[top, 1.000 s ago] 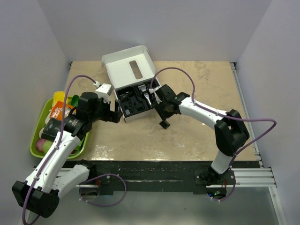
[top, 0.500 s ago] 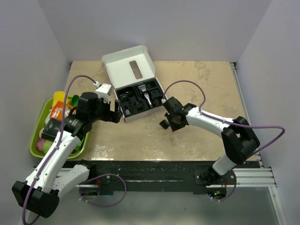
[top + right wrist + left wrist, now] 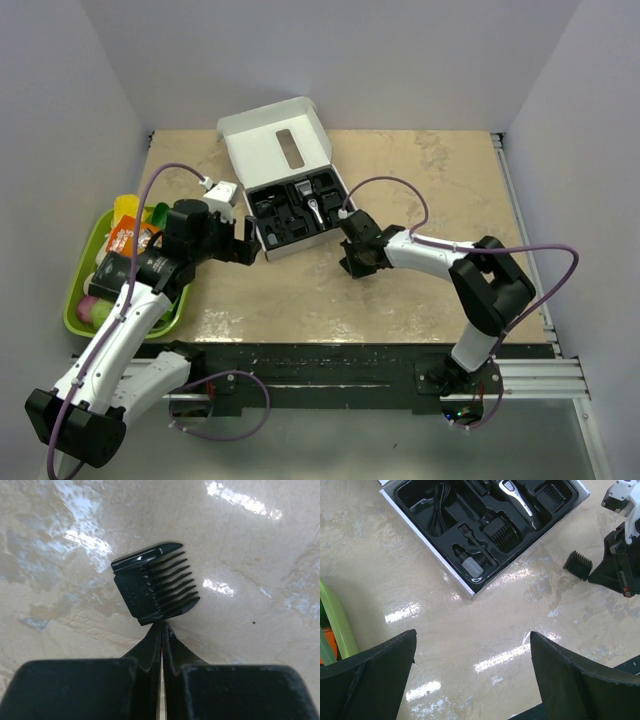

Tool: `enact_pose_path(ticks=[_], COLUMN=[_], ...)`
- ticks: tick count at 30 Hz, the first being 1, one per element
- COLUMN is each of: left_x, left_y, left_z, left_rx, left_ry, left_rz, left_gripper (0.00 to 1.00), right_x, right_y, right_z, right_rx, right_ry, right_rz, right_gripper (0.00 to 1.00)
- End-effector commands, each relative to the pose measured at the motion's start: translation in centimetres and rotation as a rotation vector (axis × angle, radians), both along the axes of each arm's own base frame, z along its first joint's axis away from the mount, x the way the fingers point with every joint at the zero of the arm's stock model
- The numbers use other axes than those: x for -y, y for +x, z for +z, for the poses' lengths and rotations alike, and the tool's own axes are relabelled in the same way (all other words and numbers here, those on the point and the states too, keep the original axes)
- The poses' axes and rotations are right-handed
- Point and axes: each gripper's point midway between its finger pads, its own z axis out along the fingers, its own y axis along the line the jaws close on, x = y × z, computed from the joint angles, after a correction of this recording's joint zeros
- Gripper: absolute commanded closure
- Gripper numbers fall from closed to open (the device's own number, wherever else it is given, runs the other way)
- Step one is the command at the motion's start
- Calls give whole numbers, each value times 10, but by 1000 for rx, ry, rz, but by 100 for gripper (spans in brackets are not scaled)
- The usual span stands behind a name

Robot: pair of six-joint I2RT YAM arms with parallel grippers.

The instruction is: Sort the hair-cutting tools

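One small black comb attachment (image 3: 152, 587) lies flat on the beige table, seen also in the left wrist view (image 3: 578, 563). My right gripper (image 3: 162, 625) is shut, fingers pressed together with nothing between them, their tips touching the comb's near edge; from above it (image 3: 352, 262) sits just right of the box. The silver-headed clipper (image 3: 516, 495), the black cord (image 3: 437, 510) and another comb attachment (image 3: 502, 532) rest in the box's black insert. My left gripper (image 3: 472, 645) hangs open over bare table left of the box (image 3: 252, 240).
The white box (image 3: 300, 232) stands mid-table with its lid (image 3: 275, 145) raised toward the back. A green tray (image 3: 75, 300) of colourful packets and fruit sits at the left edge, beside my left arm. White walls close in on both sides.
My right gripper came down and toward the table's front to the comb attachment on the table, and its jaws went from part open to shut. The left arm stayed put.
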Motion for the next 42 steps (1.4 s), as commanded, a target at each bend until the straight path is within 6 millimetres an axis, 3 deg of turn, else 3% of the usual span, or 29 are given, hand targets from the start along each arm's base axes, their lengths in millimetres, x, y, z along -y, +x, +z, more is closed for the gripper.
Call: enact_pose_path(ticks=[1, 10, 24, 28, 31, 37, 42], left_x=[3, 3, 0, 0, 0, 2, 4], left_y=[0, 0, 2, 2, 1, 0, -1], left_z=[4, 3, 2, 4, 4, 5, 8], left_rx=[18, 18, 19, 22, 24, 24, 34], left_ry=[-18, -17, -6, -6, -7, -15, -24], left_rz=[-14, -11, 2, 3, 2, -6, -20], left_gripper=[1, 1, 1, 1, 1, 1, 1], right_x=[-20, -34, -49, -62, -61, -33, -15], right_y=[4, 15, 35, 31, 25, 31, 48], right_z=[-8, -21, -20, 11, 42, 105, 155], right_rx=[3, 12, 36, 92, 135, 282, 466], right_ry=[43, 35, 10, 14, 5, -65, -92], right_rz=[-8, -23, 25, 118, 186, 230, 164], right_gripper=[100, 100, 100, 97, 86, 54, 50])
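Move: The black comb guard lies flat on the table just beyond the right hand's shut fingertips, about 2 cm ahead, 1 cm left and 1 cm lower. The open box's black tray is centred some 15 cm ahead and 11 cm left of this hand, about level with it; the white-faced clipper in that tray sits around 15 cm ahead and 8 cm left. From the left hand the comb guard is roughly 4 cm ahead, 25 cm right and 20 cm down. Sweeping left and forward low over the table for about 8 cm, the right hand pushes the comb guard with its shut fingertips, already against its near edge, towards the box. It then doubles back a few centimetres back and right while the fingers part to half open, and climbs about 10 cm off the table, twisting about 10 degrees counter-clockwise and tilting the fingertips a little forward. ##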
